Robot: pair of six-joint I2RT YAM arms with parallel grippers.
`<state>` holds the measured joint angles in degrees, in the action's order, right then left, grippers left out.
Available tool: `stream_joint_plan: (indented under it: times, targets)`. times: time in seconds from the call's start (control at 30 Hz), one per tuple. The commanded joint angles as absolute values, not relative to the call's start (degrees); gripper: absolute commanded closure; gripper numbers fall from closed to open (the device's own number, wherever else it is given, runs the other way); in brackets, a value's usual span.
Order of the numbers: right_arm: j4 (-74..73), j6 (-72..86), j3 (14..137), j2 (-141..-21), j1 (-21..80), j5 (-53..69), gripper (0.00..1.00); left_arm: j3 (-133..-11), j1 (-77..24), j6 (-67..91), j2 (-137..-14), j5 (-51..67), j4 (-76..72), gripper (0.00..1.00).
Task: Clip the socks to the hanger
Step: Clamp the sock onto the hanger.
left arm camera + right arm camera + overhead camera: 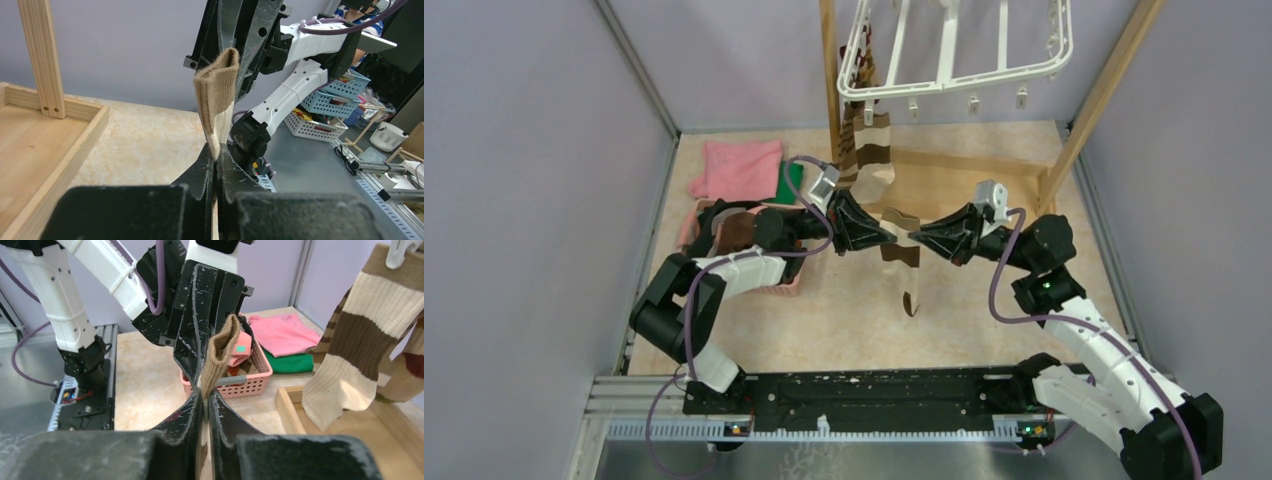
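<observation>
A brown-and-cream striped sock [903, 252] hangs in mid-air over the table's middle, and both grippers pinch the cream band just below its tan cuff. My left gripper [892, 238] is shut on one side of the band, my right gripper [915, 239] on the other side. In the right wrist view the cuff [220, 352] stands up between the two sets of black fingers. The white hanger [954, 60] hangs above the far side. At least three striped socks [871, 160] dangle from clips at its left corner; one of them [350, 340] shows large in the right wrist view.
A pink basket [789, 285] with more socks sits under the left arm. A pink cloth [739, 168] and a green cloth [792, 180] lie behind it. The wooden post frame [1104, 90] and its low tray [964, 180] stand at the far side.
</observation>
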<state>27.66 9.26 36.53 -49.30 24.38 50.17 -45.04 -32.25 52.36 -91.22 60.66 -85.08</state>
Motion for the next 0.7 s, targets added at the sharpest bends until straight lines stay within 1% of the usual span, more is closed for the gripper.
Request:
stream_joint_plan:
  times: [0.0, 0.07, 0.1, 0.13, 0.17, 0.2, 0.3, 0.4, 0.67]
  targets:
    - [25.9, 7.9, 39.0, -48.7, 25.1, 46.4, 0.77, -45.4, -32.0, 49.3, -88.4, 62.5, -102.7, 1.0]
    - [22.9, 4.7, 39.8, -47.5, 25.1, 43.4, 0.49, -44.5, -31.0, 48.0, -87.1, 63.7, -102.6, 1.0]
    - [22.1, 3.4, 40.1, -46.7, 25.1, 41.7, 0.39, -43.9, -30.6, 47.4, -86.5, 64.2, -102.7, 1.0]
    - [22.0, 2.1, 40.3, -46.0, 25.1, 40.0, 0.31, -43.4, -30.2, 46.7, -85.9, 64.8, -102.7, 1.0]
    - [22.5, 1.2, 40.7, -45.9, 25.1, 38.3, 0.25, -42.8, -30.1, 45.7, -85.4, 65.1, -102.7, 1.0]
    - [23.2, 0.5, 41.2, -46.2, 25.1, 36.8, 0.22, -42.4, -30.0, 45.0, -85.0, 65.4, -102.7, 1.0]
    - [26.2, -2.2, 43.3, -49.1, 25.1, 32.8, 0.18, -41.3, -29.9, 43.9, -84.0, 66.4, -102.2, 1.0]
    - [30.8, -2.3, 45.6, -52.9, 24.7, 30.9, 0.18, -39.7, -29.7, 42.1, -82.6, 66.4, -100.5, 1.0]
    - [49.9, 1.0, 47.3, -62.5, 23.8, 26.5, 0.17, -36.1, -29.9, 31.0, -75.4, 67.1, -87.5, 1.0]
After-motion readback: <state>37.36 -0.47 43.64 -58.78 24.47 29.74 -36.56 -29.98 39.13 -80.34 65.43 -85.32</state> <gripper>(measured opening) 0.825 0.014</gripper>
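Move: About 17 cm ahead of the right hand, level with it sideways and some 12 cm above, hangs the empty clip on the hanger; the hung striped sock is roughly 14 cm ahead, 6 cm left and 2 cm up, and the next empty clip about 17 cm ahead, 10 cm right and 12 cm up. From the left hand the nearer empty clip is some 17 cm ahead, 3 cm right and 13 cm up. Letting go of the sock cuff that both hands pinch, the right hand opens wide and pulls off forward, about 9 cm, then also rises some 5 cm towards the empty clip beside the hung sock, its wrist turning clockwise about 20 degrees. The left hand keeps its closed pinch and draws the sock some 4 cm back and left, rolling slightly. ##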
